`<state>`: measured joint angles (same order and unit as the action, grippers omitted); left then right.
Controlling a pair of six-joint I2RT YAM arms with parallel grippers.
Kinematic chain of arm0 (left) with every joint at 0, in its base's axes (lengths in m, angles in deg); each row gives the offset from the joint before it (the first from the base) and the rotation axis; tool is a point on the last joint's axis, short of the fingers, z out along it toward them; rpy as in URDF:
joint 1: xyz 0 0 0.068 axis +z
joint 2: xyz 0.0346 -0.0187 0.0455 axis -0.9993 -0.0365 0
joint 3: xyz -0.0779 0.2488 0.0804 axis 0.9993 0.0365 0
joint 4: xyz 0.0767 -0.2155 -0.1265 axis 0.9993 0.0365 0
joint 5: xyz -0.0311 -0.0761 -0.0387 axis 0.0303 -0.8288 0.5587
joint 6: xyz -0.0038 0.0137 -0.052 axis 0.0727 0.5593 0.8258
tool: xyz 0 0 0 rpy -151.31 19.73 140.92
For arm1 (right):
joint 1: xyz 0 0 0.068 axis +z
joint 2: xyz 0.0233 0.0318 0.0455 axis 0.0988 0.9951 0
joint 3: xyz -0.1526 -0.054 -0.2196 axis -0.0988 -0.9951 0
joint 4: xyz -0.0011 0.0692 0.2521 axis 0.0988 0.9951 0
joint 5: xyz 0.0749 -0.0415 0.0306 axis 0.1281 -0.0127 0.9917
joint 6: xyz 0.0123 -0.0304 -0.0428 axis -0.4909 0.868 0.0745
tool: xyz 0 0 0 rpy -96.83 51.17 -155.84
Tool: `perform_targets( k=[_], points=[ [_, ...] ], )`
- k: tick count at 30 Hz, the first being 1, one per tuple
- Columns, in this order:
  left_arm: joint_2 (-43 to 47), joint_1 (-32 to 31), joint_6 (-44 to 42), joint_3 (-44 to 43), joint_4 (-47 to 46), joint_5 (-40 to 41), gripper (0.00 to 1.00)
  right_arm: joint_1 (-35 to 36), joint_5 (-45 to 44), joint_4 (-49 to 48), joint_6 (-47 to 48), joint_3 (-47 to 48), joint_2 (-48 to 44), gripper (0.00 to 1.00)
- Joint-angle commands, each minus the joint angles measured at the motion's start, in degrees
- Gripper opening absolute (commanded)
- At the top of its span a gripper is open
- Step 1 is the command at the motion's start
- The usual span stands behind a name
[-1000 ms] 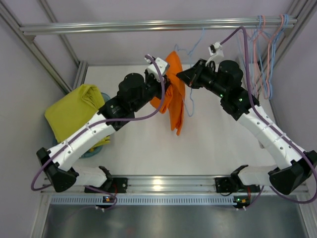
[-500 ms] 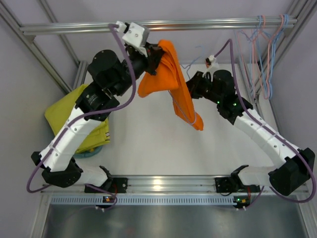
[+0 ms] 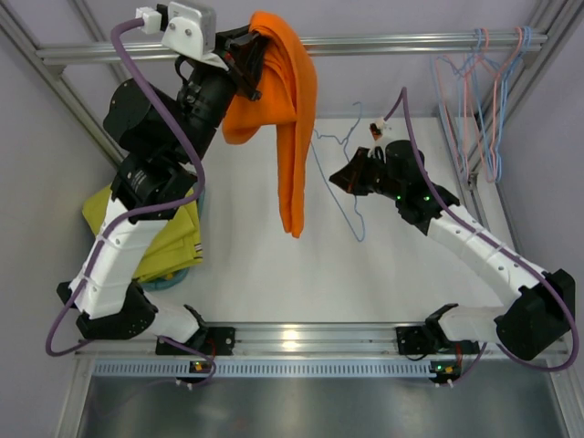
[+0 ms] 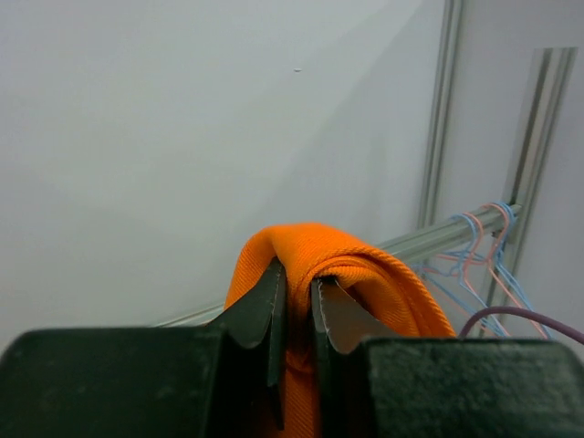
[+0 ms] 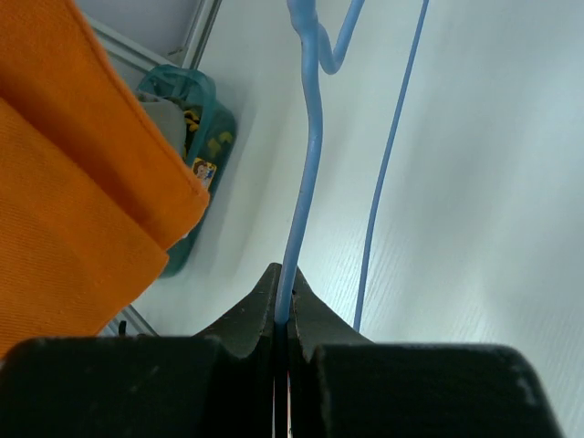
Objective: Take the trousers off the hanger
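The orange trousers (image 3: 290, 119) hang in a long fold from my left gripper (image 3: 248, 66), which is raised high near the back rail and shut on the cloth's top fold (image 4: 310, 251). In the left wrist view the left gripper (image 4: 298, 292) pinches that fold. My right gripper (image 3: 339, 179) is lower, over the table, shut on the thin blue wire hanger (image 3: 358, 205). In the right wrist view the right gripper (image 5: 284, 290) clamps the hanger (image 5: 308, 173), and the orange trousers (image 5: 64, 182) hang to its left, apart from the wire. The mustard trousers (image 3: 155, 233) lie at the left.
A teal basket (image 3: 169, 278) sits under the mustard trousers, seen again as the basket (image 5: 196, 119) in the right wrist view. Several spare wire hangers (image 3: 488, 91) hang on the back rail (image 3: 411, 43) at the right. Frame posts stand along both sides.
My left arm has swung up and to the left, lifting the orange trousers away from the hanger. The right gripper stayed shut on the hanger and dropped slightly toward the table.
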<state>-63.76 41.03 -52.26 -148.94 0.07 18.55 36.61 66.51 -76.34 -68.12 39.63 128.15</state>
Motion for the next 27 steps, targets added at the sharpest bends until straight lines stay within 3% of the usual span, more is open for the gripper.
perform_targets(
  k=[1,15,27],
  points=[
    [4.76,0.11,-4.96,-1.05,-14.24,4.01,0.00,-0.44,0.93,-2.07,1.87,0.93,-2.24,0.00],
    [19.70,24.10,3.38,9.33,-9.86,4.45,0.00,-0.35,4.44,-0.93,4.41,2.68,-3.30,0.00],
    [36.39,48.96,3.38,21.98,-4.42,13.41,0.00,-0.35,8.48,3.20,7.05,5.76,-3.48,0.00]
  ],
)
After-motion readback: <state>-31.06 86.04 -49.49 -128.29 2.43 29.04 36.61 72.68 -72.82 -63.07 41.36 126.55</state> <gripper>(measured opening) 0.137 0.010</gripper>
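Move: I already hold the orange trousers, free of the hanger, high up in my left hand. The basket they go to lies about 35 cm to this hand's left, roughly level fore and aft and some 60 below; the yellow trousers rest on top of it. The blue hanger is some 16 cm to my left hand's right, 3 farther out and 42 lower. From my right hand the basket is roughly 50 cm left, 2 back and 20 down. I swing my left hand about 30 cm left towards the basket, starting slowly, then curve back some 12 cm as well, staying at the same great height. The wrist turns about 50 degrees counter-clockwise while the fingers keep their pinch on the orange trousers. My right hand keeps hold of the blue hanger, easing only about 2 cm back. ##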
